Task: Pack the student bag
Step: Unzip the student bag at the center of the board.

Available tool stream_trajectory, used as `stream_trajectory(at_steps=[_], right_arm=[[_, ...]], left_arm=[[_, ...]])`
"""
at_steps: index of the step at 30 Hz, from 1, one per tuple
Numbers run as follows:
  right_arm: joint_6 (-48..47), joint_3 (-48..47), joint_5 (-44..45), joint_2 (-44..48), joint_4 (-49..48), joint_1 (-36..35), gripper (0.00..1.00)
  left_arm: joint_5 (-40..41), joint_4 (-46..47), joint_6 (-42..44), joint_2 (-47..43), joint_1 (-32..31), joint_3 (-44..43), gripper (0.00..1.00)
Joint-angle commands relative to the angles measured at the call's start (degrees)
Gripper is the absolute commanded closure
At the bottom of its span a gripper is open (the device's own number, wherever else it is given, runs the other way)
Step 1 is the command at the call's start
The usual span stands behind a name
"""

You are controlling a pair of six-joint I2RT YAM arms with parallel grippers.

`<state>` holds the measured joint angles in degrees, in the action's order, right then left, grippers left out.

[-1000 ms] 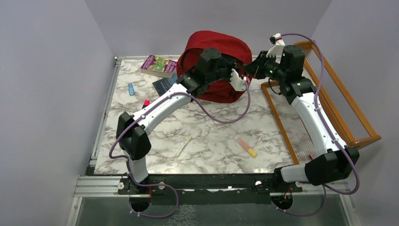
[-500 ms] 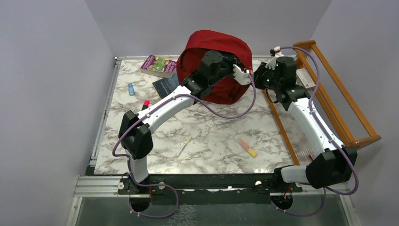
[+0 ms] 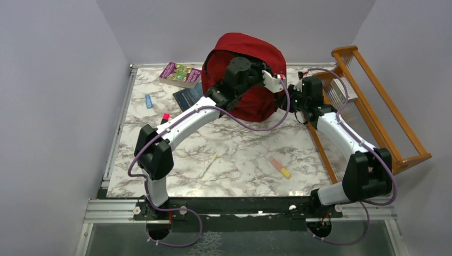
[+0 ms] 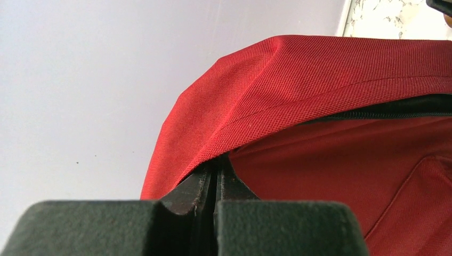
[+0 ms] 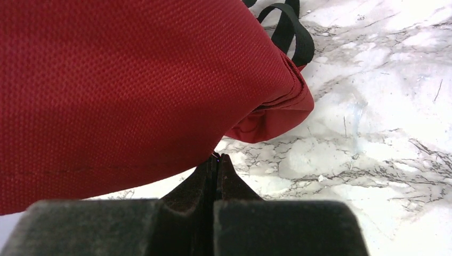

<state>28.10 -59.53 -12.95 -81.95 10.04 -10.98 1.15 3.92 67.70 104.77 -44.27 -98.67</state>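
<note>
The student bag [image 3: 242, 53] is a red backpack standing at the back middle of the table. My left gripper [image 3: 277, 81] is at its upper right side. In the left wrist view it [image 4: 216, 160] is shut, tips tucked under a red fabric seam [image 4: 298, 101] beside the black zipper [image 4: 394, 109]. My right gripper [image 3: 293, 92] is low at the bag's right side. In the right wrist view it [image 5: 216, 156] is shut at the bag's lower edge [image 5: 133, 90], a tiny glinting bit pinched between the tips. Black straps [image 5: 290, 26] trail on the marble.
A purple book [image 3: 180, 73] and a dark notebook [image 3: 186, 97] lie left of the bag. A blue item [image 3: 148, 101], a pink one [image 3: 166, 116], a pale pen [image 3: 208, 166] and an orange marker [image 3: 280, 167] lie on the table. A wooden rack [image 3: 373, 106] stands at the right.
My left gripper has shut and risen to the bag's upper right. The right arm has swung down with its gripper shut. The bag stands about as tall as before.
</note>
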Motion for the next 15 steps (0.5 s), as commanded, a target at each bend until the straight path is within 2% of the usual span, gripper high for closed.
stream_trajectory(at_steps=[1, 4, 7, 9, 12, 15], right_arm=[[-0.46, 2.23, -0.38, -1.84, 1.20, 0.76, 0.96], [-1.64, 1.91, 0.89, 0.96, 1.85, 0.86, 0.84], [-3.55, 0.62, 2.54, 5.53, 3.82, 0.81, 0.60], [-5.07, 0.03, 3.89, 9.17, 4.72, 0.86, 0.50], [-8.04, -0.94, 4.86, 14.35, 5.12, 0.82, 0.40], [-10.68, -3.00, 5.04, 18.01, 5.20, 0.83, 0.33]], left_arm=[[3.43, 7.61, -0.85, -1.68, 1.12, 0.05, 1.00], [3.04, 8.06, -1.75, -2.63, 1.12, 1.80, 1.00], [2.83, 7.42, -3.82, -3.19, 1.12, 2.63, 1.00], [1.82, 6.22, -5.86, -3.82, 1.07, 2.91, 1.00], [-0.67, 5.29, -8.34, -5.68, 1.17, 4.76, 1.00], [-6.96, 5.11, -9.36, -9.70, 1.29, 9.88, 1.00]])
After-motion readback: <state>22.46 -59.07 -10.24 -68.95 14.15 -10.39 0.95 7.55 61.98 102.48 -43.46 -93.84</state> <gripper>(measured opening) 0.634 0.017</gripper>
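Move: The right hand already has the zip pull in its shut fingertips, at the bag's right side. From that hand the student bag's middle is some 10 cm left and 5 cm ahead, at about the same height; the highlighter lies about 18 cm back, straight below that line; the wooden rack's middle is around 32 cm right and 2 cm ahead, lower down. From the left hand, the pull is about 20 cm lower, 6 cm right and 4 cm back. Upward, after first easing back and right, the right hand leaves the bag's side: its fingers open to well over half and let go of the zip pull, then it climbs about 6.5 cm while drawing back some 3 cm and right 2 cm, the fingers tipping up about 10 degrees. The left hand stays shut on the upper edge of the bag's opening, shifting only about a centimetre. ##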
